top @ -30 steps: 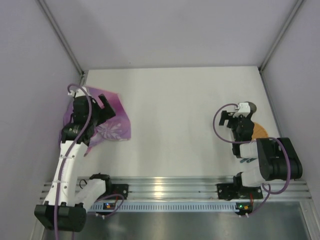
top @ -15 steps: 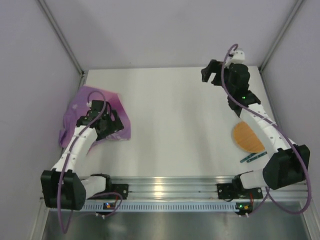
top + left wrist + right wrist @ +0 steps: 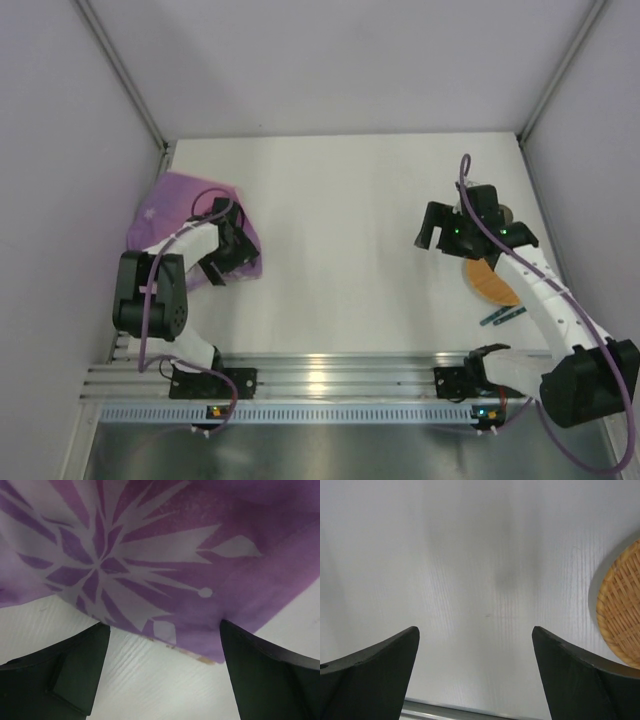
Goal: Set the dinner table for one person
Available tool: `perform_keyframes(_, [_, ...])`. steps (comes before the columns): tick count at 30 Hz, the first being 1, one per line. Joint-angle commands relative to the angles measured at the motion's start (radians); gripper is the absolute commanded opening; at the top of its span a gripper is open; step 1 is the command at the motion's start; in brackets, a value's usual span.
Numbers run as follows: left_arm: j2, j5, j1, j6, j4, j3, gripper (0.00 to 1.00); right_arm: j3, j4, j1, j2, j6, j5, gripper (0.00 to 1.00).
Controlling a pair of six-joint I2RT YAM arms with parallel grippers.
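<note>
The dinner table [image 3: 350,200] is a large white top. A purple placemat [image 3: 170,205] with a pale printed pattern lies crumpled at its left side. My left gripper [image 3: 232,256] hangs low over the mat's near right corner. In the left wrist view it [image 3: 165,628] is open, and the mat's edge [image 3: 165,570] lies just beyond its fingertips with white table between them. My right gripper [image 3: 435,228] hovers over bare table to the left of a round woven plate [image 3: 488,284]. It is open [image 3: 475,630] and empty, with the plate's rim [image 3: 622,620] at the right.
Teal cutlery [image 3: 503,317] lies near the front right, beside the plate. A small grey object [image 3: 506,213] shows behind the right arm. Grey walls close in the table on the left, the far side and the right. A metal rail [image 3: 330,378] runs along the near edge.
The right arm has swung back from the far right corner to just left of the woven plate. The left gripper has shifted to the mat's near right corner. Both stay open.
</note>
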State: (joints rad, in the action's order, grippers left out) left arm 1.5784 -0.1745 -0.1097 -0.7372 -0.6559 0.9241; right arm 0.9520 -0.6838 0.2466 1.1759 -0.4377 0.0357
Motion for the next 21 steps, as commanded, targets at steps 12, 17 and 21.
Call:
perform_keyframes(12, [0.19, 0.072, -0.005, -0.024, 0.141, 0.077, 0.0, 0.079, -0.174, -0.001, -0.108, 0.057, -0.033, 0.92])
perform_keyframes(17, [0.129, 0.124, -0.039, -0.12, 0.033, 0.211, 0.0, 0.044, -0.184, 0.0, -0.143, 0.063, -0.033, 0.92])
perform_keyframes(21, [0.136, 0.15, -0.163, -0.253, -0.039, 0.419, 0.0, 0.01, -0.189, -0.001, -0.173, 0.06, -0.063, 0.92])
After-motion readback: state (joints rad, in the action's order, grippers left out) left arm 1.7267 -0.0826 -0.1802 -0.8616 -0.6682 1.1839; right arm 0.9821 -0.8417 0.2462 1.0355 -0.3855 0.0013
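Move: The purple cloth's near right corner lies just beyond the left hand's open fingers: about 2 cm ahead, 3 cm to the right and 1 cm below. Only bare table lies around that corner. From the right hand, the same corner is some 32 cm to the left, about 2 cm ahead and roughly 13 cm lower. Left fingers slide forward about 4 cm, pinch cloth's corner, then draw right, up and forward; right hand eases back. ##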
